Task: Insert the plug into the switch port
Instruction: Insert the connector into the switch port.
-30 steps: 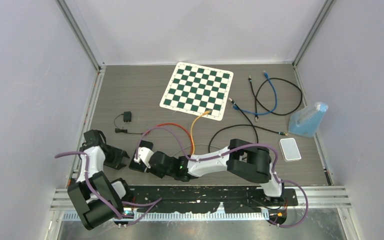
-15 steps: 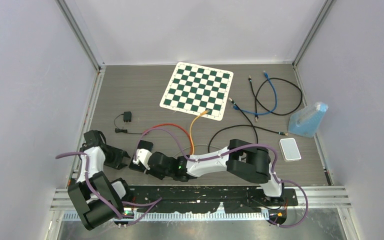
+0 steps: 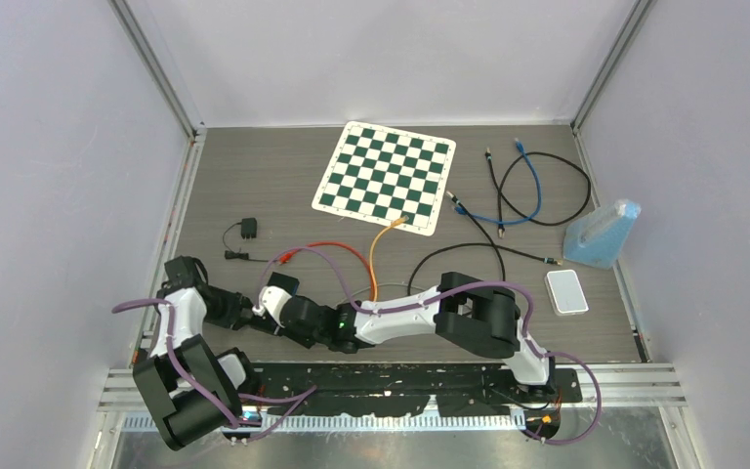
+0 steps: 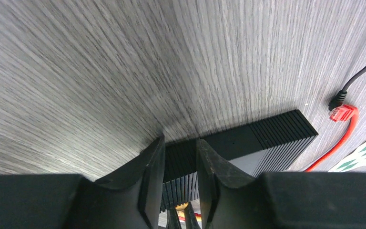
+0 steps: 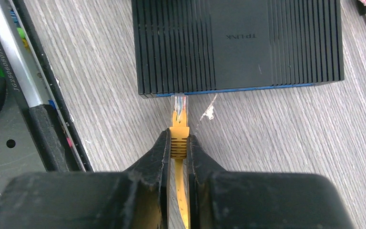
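The black TP-LINK switch point(image 5: 238, 43) lies flat on the table. My right gripper point(image 5: 178, 140) is shut on the yellow plug point(image 5: 179, 136) by its ribbed boot. The plug's clear tip point(image 5: 180, 101) meets the switch's front edge near its left end; the port itself is hidden. The yellow cable point(image 3: 376, 256) trails back over the table. From the other side, my left gripper point(image 4: 180, 157) stands part open over one end of the switch point(image 4: 248, 143), whose ribbed top shows in the gap. Whether its fingers point(image 4: 147, 176) touch the switch I cannot tell.
A red cable's plug point(image 4: 341, 113) and a black barrel plug point(image 4: 338, 99) lie just beyond the switch. The mounting rail point(image 5: 28, 86) runs close on the near side. Farther off are a chessboard point(image 3: 386, 178), blue and black cables point(image 3: 522, 191), a white device point(image 3: 566, 291) and a small black adapter point(image 3: 246, 229).
The right arm has barely moved. The gap between the left gripper and the switch has closed, and the left jaws have narrowed a little.
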`<action>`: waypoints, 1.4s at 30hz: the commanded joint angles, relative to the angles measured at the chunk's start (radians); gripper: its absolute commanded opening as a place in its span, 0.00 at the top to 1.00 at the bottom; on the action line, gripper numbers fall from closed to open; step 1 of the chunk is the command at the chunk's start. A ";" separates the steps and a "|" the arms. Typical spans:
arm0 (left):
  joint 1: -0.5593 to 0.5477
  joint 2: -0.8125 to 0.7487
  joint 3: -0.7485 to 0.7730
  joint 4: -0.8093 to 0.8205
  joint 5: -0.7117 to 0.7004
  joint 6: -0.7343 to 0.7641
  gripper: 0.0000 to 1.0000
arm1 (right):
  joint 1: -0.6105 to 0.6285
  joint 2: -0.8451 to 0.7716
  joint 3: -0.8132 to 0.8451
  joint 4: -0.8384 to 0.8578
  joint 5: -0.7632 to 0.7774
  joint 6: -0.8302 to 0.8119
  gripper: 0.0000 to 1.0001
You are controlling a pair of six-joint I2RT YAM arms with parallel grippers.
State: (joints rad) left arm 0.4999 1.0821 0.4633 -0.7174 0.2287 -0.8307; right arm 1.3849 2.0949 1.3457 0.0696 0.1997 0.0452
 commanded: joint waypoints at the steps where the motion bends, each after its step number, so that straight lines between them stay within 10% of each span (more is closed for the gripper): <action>1: 0.003 0.017 -0.040 0.015 0.008 0.001 0.72 | 0.000 -0.005 0.033 -0.058 0.054 0.027 0.95; 12: 0.003 0.003 -0.059 0.006 0.035 -0.026 1.00 | 0.003 -0.026 0.048 -0.108 -0.042 0.030 0.95; 42: 0.003 -0.026 -0.065 -0.035 0.084 -0.069 1.00 | 0.006 -0.074 -0.050 0.091 -0.066 0.017 0.95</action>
State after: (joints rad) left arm 0.4999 1.0698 0.4210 -0.6888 0.2920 -0.8898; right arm 1.3857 2.0701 1.3125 0.0624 0.1692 0.0799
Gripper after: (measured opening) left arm 0.009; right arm 0.149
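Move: The switch port is about 3 cm left of the right hand and 1 cm ahead, some 1 cm lower; that hand already holds the yellow plug with its tip at the port's edge. The switch's middle is 5 cm ahead and 4 cm left of the right hand, and 2 cm ahead and 5 cm right of the left hand, level with it. From the left hand the port is some 6 cm right and 2 cm back. The red plug lies 11 cm ahead and 7 cm right of the left hand, 1 cm lower. Against the switch's left side, opposite the plug, the left hand shuts its part-open fingers and pushes right by a bit over 1 cm, then holds there, bracing. The right hand keeps its pinch on the yellow plug at the port and gives way about 1 cm, back and to the right, with a slight tilt. ##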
